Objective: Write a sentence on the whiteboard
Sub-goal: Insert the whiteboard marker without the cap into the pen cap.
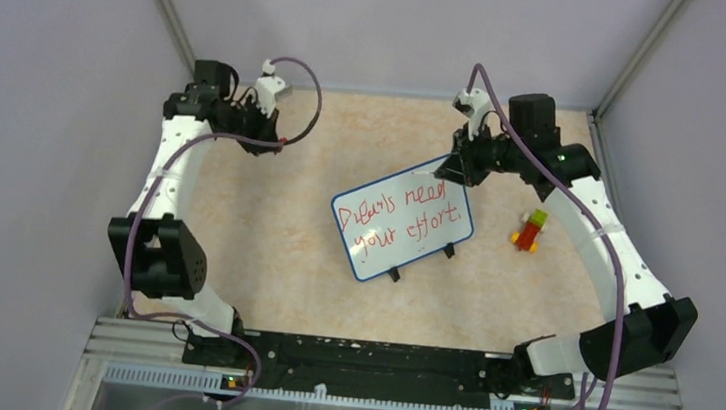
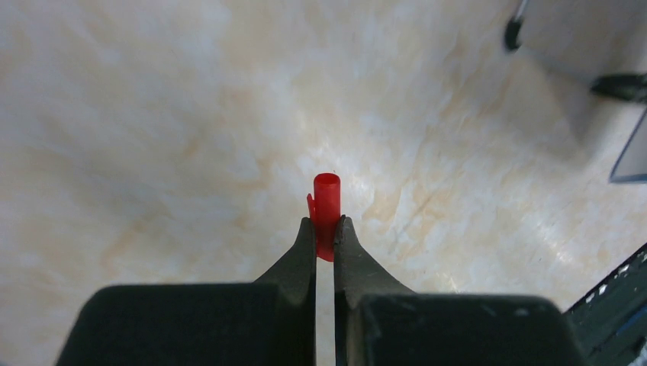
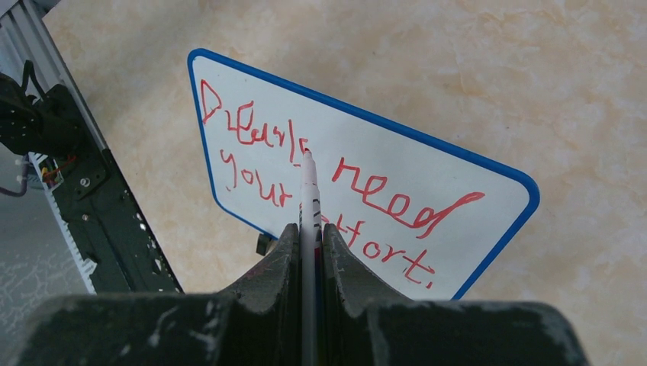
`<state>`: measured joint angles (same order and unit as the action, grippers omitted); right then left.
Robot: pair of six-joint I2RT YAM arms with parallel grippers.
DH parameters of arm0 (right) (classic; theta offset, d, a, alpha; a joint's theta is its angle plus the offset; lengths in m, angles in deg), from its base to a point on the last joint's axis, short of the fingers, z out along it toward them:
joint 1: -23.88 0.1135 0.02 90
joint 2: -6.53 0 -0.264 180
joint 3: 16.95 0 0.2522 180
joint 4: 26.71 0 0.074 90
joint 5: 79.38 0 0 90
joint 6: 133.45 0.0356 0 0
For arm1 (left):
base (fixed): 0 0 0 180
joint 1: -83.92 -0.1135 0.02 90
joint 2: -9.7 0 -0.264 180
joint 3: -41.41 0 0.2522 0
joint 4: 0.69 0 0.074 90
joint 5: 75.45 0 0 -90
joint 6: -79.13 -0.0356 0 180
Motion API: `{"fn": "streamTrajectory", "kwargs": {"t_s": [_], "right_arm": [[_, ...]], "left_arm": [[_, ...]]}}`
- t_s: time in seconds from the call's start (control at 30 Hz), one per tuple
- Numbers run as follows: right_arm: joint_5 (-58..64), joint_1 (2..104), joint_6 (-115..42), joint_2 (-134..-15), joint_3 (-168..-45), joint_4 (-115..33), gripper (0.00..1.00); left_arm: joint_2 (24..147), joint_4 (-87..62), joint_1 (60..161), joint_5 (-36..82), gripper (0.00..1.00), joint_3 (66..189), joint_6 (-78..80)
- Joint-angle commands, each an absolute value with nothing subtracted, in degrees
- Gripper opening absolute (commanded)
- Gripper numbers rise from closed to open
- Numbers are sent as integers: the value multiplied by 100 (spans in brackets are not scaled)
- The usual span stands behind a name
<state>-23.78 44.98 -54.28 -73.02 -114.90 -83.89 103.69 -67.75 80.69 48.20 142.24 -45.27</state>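
Note:
The whiteboard [image 1: 384,262], white with a thin blue rim, stands tilted on two black feet at the table's middle. The sentence [image 1: 398,216] runs across it in red in two lines, reading about "Dreams need your effort". My right gripper [image 1: 463,164] hovers at the board's far right corner, shut on a white marker [image 3: 308,191]. In the right wrist view the marker's bare tip points over the whiteboard [image 3: 473,236] and the sentence [image 3: 381,200], between the fingertips of the right gripper [image 3: 309,227]. My left gripper [image 1: 270,141] is at the far left, above the table. The left gripper [image 2: 326,221] is shut on a red cap [image 2: 326,197].
A small toy of coloured bricks [image 1: 529,231] lies right of the board. A black rail [image 1: 355,355] with the arm bases runs along the near edge. Grey walls close in the table on three sides. The board's black foot [image 2: 622,85] shows at the left wrist view's upper right.

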Motion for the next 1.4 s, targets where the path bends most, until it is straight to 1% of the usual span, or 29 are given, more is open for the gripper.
{"fn": "streamTrajectory", "kwargs": {"t_s": [0.0,0.17,0.33,0.47,0.83,1.17,1.37], "right_arm": [[-2737,4419,-5217,-7351,-11859,-8399,0],[-3303,4423,-4924,-7333,-11741,-8355,0],[-4144,4418,-4446,-7251,-11361,-8117,0],[-4399,4424,-4020,-7164,-11058,-7783,0],[-4902,4589,-3519,-7106,-10652,-7315,0],[-5005,4603,-3456,-6973,-10471,-7275,0],[-5075,4611,-3240,-6825,-10305,-7103,0]], "left_arm": [[9698,-7613,8545,5774,0,15091,-4734],[9518,-7916,9647,5758,0,15328,-4967],[9083,-7611,10597,5182,0,14777,-5328],[8986,-7566,11118,4814,0,14549,-5498],[8809,-7214,11700,4512,0,14167,-5684],[8562,-6839,11955,4409,0,13846,-5549],[8497,-6805,11975,4553,0,13835,-5463]]}}
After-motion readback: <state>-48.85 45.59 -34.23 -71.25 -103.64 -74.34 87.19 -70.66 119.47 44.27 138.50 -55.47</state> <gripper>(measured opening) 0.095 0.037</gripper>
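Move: The left hand already holds the red pen cap. The capless marker is in the right fingers, about 32 cm to the left hand's right, 6 cm back and 7 cm higher. From the right hand, the pen cap is roughly 34 cm left, 8 cm ahead and 10 cm below. The whiteboard's middle lies some 6 cm left and 5 cm ahead of the right hand, 26 cm down; the toy blocks sit about 24 cm right and 5 cm ahead. Rightward and back, the left hand carries the pen cap over the whiteboard towards the marker, about 18 cm across. It swings up fast, then sinks partway and slows, turning some 40 degrees clockwise. The right hand draws back about 7 cm and a little left, rotating the marker to point more squarely left; both grips stay shut. ##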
